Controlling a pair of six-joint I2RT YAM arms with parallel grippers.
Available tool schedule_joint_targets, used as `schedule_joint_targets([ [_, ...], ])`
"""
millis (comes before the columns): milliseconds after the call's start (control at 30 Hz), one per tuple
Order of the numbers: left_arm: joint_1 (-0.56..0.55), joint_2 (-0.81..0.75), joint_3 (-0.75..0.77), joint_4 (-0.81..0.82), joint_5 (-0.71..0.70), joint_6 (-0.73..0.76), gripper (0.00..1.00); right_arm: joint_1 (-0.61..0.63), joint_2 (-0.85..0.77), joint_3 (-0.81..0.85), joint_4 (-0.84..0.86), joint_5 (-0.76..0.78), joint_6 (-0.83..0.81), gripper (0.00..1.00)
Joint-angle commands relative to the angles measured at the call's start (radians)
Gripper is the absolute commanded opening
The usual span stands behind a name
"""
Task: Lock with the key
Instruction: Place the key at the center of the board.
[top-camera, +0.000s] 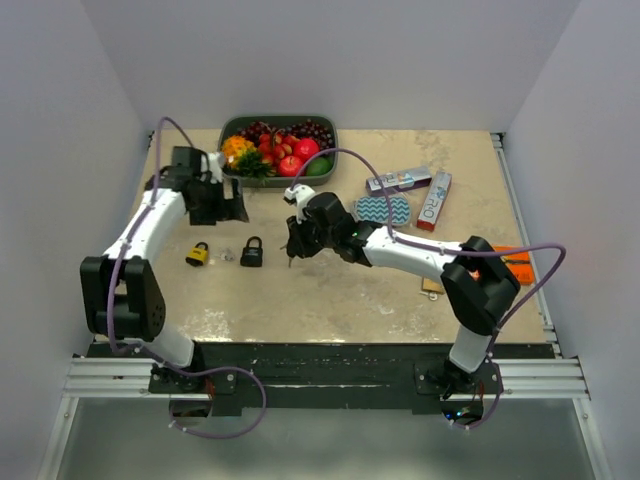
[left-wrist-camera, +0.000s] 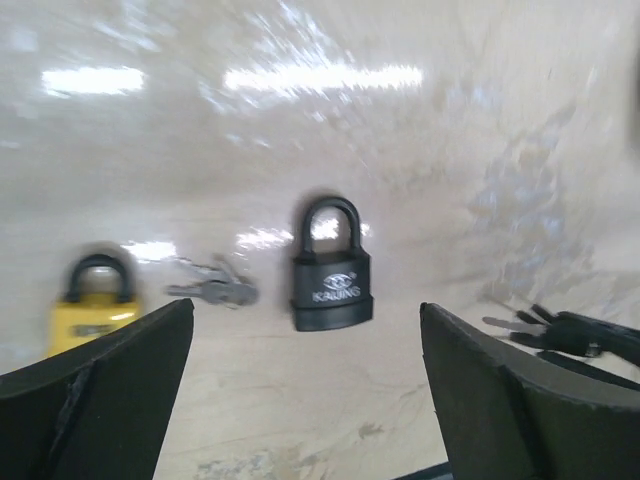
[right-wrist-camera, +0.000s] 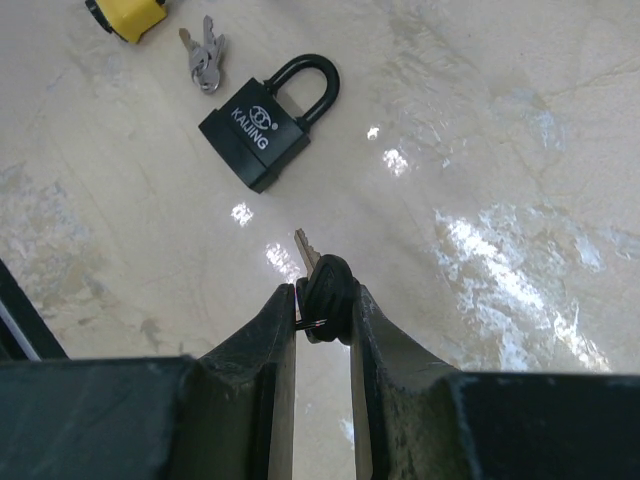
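Note:
A black padlock (top-camera: 251, 251) (left-wrist-camera: 332, 268) (right-wrist-camera: 262, 125) lies flat on the table with its shackle seated in the body. My right gripper (top-camera: 295, 245) (right-wrist-camera: 325, 295) hovers just right of it, shut on a black-headed key (right-wrist-camera: 325, 285) whose silver blade points toward the lock. That key (left-wrist-camera: 545, 330) also shows at the right edge of the left wrist view. My left gripper (top-camera: 222, 205) (left-wrist-camera: 307, 340) hangs above and behind the lock, open, with nothing between its fingers.
A yellow padlock (top-camera: 198, 254) (left-wrist-camera: 93, 300) (right-wrist-camera: 128, 14) and a small bunch of silver keys (top-camera: 226, 254) (left-wrist-camera: 215, 290) (right-wrist-camera: 204, 60) lie left of the black lock. A fruit bowl (top-camera: 280, 119) stands at the back. A patterned pouch (top-camera: 384, 209) and boxes (top-camera: 434, 200) lie at the right.

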Motion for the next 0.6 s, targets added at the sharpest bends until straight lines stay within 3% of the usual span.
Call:
schedule_joint_targets([
  [0,0.187,-0.121,0.097,-0.031,0.159,0.035,0.99,0.013,0.075,0.065,0.087,-0.025,0.016,0.0],
  [367,0.296,-0.363,-0.037,0.058,0.363,0.0,0.99,0.027,0.255,0.167,0.106,-0.025,0.017,0.0],
  [567,0.299,-0.353,-0.022,0.05,0.374,-0.006,0.99,0.022,0.284,0.158,0.109,0.01,0.026,0.08],
])
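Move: The key is in the right gripper. The bare board spot for it lies about 5 cm left, 2 cm ahead and 10 cm below that gripper; the black padlock lies some 9 cm left and 4 cm ahead of the gripper, with the loose keys 6 cm farther left, level with the padlock, and the yellow padlock another 8 cm beyond them. From the left gripper, the spot is roughly 7 cm right, 5 cm back and 10 cm below. Lower the right gripper about 5 cm while carrying the key as far to the left and slightly forward, towards the bare board just right of the black padlock, easing off at the end with the grip kept and the wrist steady. Meanwhile lift the open, empty left gripper clear of the padlock, up some 13 cm, swinging left and briefly forward, then drifting back, fingers tipping up about 20 degrees. ##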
